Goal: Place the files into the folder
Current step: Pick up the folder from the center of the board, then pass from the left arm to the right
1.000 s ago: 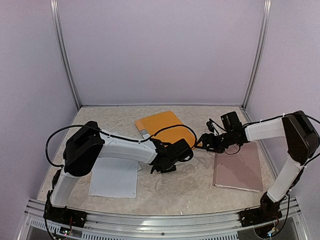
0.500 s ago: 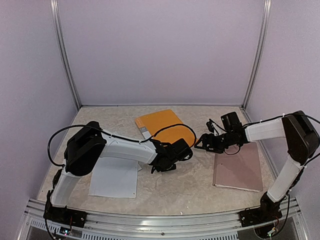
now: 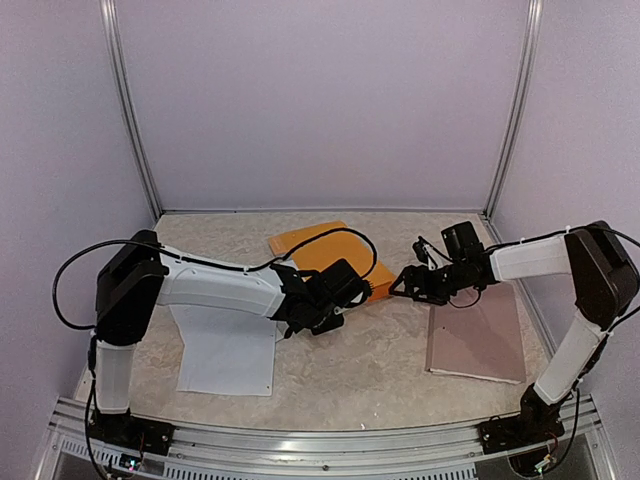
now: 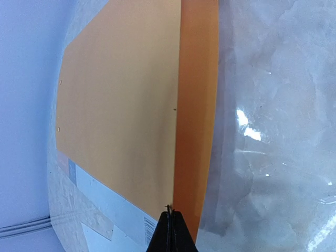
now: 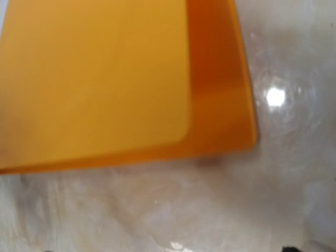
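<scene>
The orange-yellow folder (image 3: pixel 318 247) lies at the back middle of the table. My left gripper (image 3: pixel 355 290) (image 4: pixel 170 216) is shut on the thin edge of the folder's top cover (image 4: pixel 118 100). That cover is raised off the darker lower flap (image 4: pixel 198 105). The files (image 3: pixel 228 352), white sheets, lie at the front left, partly under the left arm. My right gripper (image 3: pixel 400 286) hovers open just right of the folder's near right corner (image 5: pixel 239 126), holding nothing. Its fingers barely show in the right wrist view.
A pinkish-brown flat board (image 3: pixel 480 335) lies at the right, under the right forearm. The folder's white spine strip (image 4: pixel 113 205) carries a barcode label. Metal frame posts and pale walls close in the back and both sides.
My left gripper closed fully on the folder's cover edge. The left arm then swung back and to the left, lifting that edge. The right arm stayed where it was.
</scene>
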Controlling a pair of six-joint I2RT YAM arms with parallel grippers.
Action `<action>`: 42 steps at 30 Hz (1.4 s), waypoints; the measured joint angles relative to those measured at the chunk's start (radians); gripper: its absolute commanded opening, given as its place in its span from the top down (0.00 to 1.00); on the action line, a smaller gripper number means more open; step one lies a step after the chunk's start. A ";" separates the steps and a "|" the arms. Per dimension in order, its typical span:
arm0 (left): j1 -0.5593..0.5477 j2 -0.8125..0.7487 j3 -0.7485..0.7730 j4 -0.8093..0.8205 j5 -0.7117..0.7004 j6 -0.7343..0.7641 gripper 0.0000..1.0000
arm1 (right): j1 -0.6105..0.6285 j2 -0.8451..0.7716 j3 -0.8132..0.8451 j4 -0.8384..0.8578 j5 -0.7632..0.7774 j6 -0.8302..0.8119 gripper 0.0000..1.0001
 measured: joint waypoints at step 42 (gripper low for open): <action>-0.048 -0.097 -0.060 -0.010 0.077 -0.195 1.00 | 0.013 0.108 0.019 0.381 -0.154 0.339 1.00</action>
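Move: At the near edge, the left hand already pinches the orange folder's upper panel beside the barcode strip, the folder's middle about 11 cm ahead, 3 cm right and 4 cm below. From the open right hand that middle lies some 14 cm left, 9 cm ahead and 4 cm down, its right edge roughly 3 cm left. White papers sit 23 cm left and 9 cm back of the left hand; the pink folder is 21 cm right and 8 cm back of the right. Reaching in over the folder's right edge, the right hand goes about 4 cm left and 3 cm forward, rising on the way and sinking slightly near the end; it rolls some 20 degrees, left side up, and its fingers swing mostly shut late on, with contact out of sight. The left hand keeps its pinch, lifts the panel edge, then draws back and eases partly down, rolling left side down. ##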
